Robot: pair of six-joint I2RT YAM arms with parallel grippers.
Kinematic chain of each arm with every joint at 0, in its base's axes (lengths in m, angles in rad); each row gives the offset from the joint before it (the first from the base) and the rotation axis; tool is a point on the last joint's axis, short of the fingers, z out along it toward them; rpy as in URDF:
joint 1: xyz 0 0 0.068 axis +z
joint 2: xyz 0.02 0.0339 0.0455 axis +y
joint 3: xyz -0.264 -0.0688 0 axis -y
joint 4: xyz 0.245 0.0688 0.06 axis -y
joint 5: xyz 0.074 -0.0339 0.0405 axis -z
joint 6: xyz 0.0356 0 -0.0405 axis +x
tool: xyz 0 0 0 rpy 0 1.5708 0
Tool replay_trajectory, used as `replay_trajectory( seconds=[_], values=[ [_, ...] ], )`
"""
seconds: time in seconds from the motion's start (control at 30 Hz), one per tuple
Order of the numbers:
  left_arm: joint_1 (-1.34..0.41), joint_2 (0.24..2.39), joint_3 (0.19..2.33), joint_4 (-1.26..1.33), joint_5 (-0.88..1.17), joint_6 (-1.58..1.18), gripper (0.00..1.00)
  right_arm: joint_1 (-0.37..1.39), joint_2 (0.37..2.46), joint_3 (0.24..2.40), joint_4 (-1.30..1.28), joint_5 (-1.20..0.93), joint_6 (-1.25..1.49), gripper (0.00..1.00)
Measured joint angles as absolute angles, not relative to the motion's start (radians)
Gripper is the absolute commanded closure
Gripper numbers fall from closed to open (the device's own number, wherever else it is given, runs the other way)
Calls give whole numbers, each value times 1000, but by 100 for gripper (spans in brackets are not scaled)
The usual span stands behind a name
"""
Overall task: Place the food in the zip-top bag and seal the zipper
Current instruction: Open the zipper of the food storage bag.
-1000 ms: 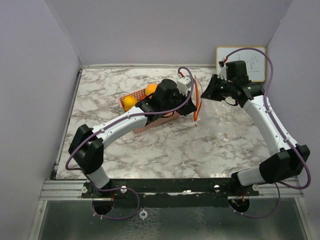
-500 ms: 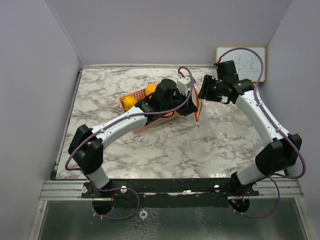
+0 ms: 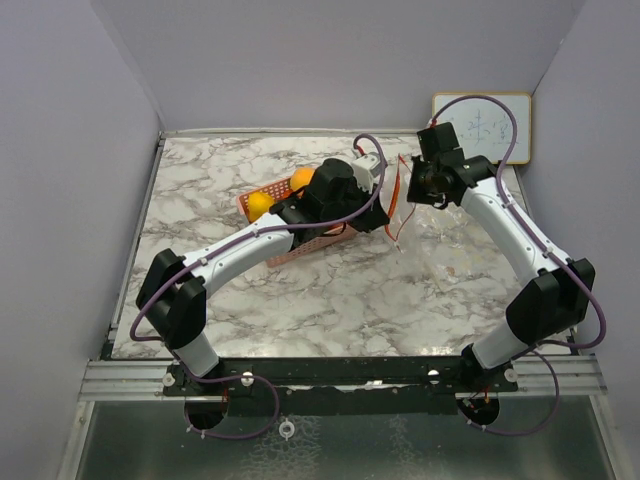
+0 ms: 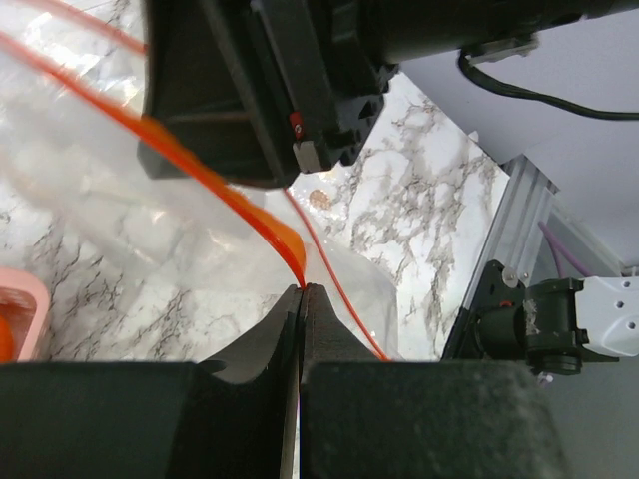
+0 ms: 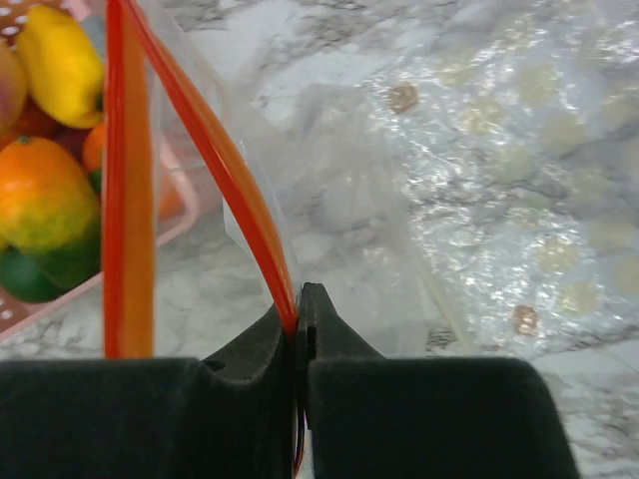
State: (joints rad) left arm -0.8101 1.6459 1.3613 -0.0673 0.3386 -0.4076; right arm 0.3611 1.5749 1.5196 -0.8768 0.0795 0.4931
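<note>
The zip-top bag (image 3: 455,235) lies clear and crinkly on the marble at the right, and its pale yellow dots show in the right wrist view (image 5: 519,150). Its orange-red zipper (image 3: 397,222) is lifted at the mouth between both grippers. My left gripper (image 3: 385,203) is shut on one zipper strip (image 4: 230,195), pinched at the fingertips (image 4: 300,289). My right gripper (image 3: 411,190) is shut on the other strip (image 5: 240,190), right beside it. The food (image 3: 258,205), yellow, orange and green pieces, lies in the pink basket (image 3: 300,245), also seen in the right wrist view (image 5: 45,205).
The pink basket sits just left of the bag's mouth, under my left forearm. A small whiteboard (image 3: 505,125) leans on the back right wall. My right gripper's black body (image 4: 250,90) fills the top of the left wrist view. Walls enclose the table on three sides.
My right gripper has come down a little and turned, still close to the left one. The zipper strip has shifted with it. The left arm has hardly moved.
</note>
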Motion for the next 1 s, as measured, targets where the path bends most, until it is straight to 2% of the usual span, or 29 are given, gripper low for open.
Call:
replay_trajectory(
  seconds=[0.23, 0.47, 0.53, 0.6, 0.63, 0.9, 1.0],
  values=[
    [-704, 1628, 1354, -233, 122, -452, 100, 361, 1475, 1487, -934, 394, 467, 98],
    [-640, 1592, 1418, -285, 8, -514, 98, 401, 1377, 1457, -904, 435, 459, 98],
    [-636, 1575, 1411, -260, 34, -513, 80, 394, 1358, 1448, -883, 403, 436, 98],
    [-619, 1558, 1368, -187, 96, -509, 72, 383, 1341, 1444, -859, 343, 408, 98],
    [-607, 1550, 1339, -149, 134, -512, 62, 378, 1336, 1444, -850, 320, 400, 98],
    [-590, 1547, 1275, 27, 363, -492, 2, 371, 1383, 1514, -829, 188, 356, 98],
    [-593, 1546, 1276, 76, 422, -487, 1, 371, 1411, 1540, -827, 174, 354, 98]
  ],
)
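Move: Between the two closed grippers hangs the food storage bag, each pinching one lip of its orange-rimmed mouth. The zipper's middle lies about 5 cm ahead and 2 cm right of the left hand, roughly level with it, and some 3 cm to the right hand's left. The food basket's middle is about 8 cm ahead of the left hand, 20 cm to its left and 20 below. A flat spare bag lies 13 cm right of the right hand, 18 below. Pulling away from each other, the left hand sweeps about 13 cm forward and left towards the basket, swinging some 30 degrees counter-clockwise, while the right goes 7 cm right and up. The left then rises, opens wide and eases back and rightward, no longer holding its lip; the right keeps its pinch, drifting back left and higher. ##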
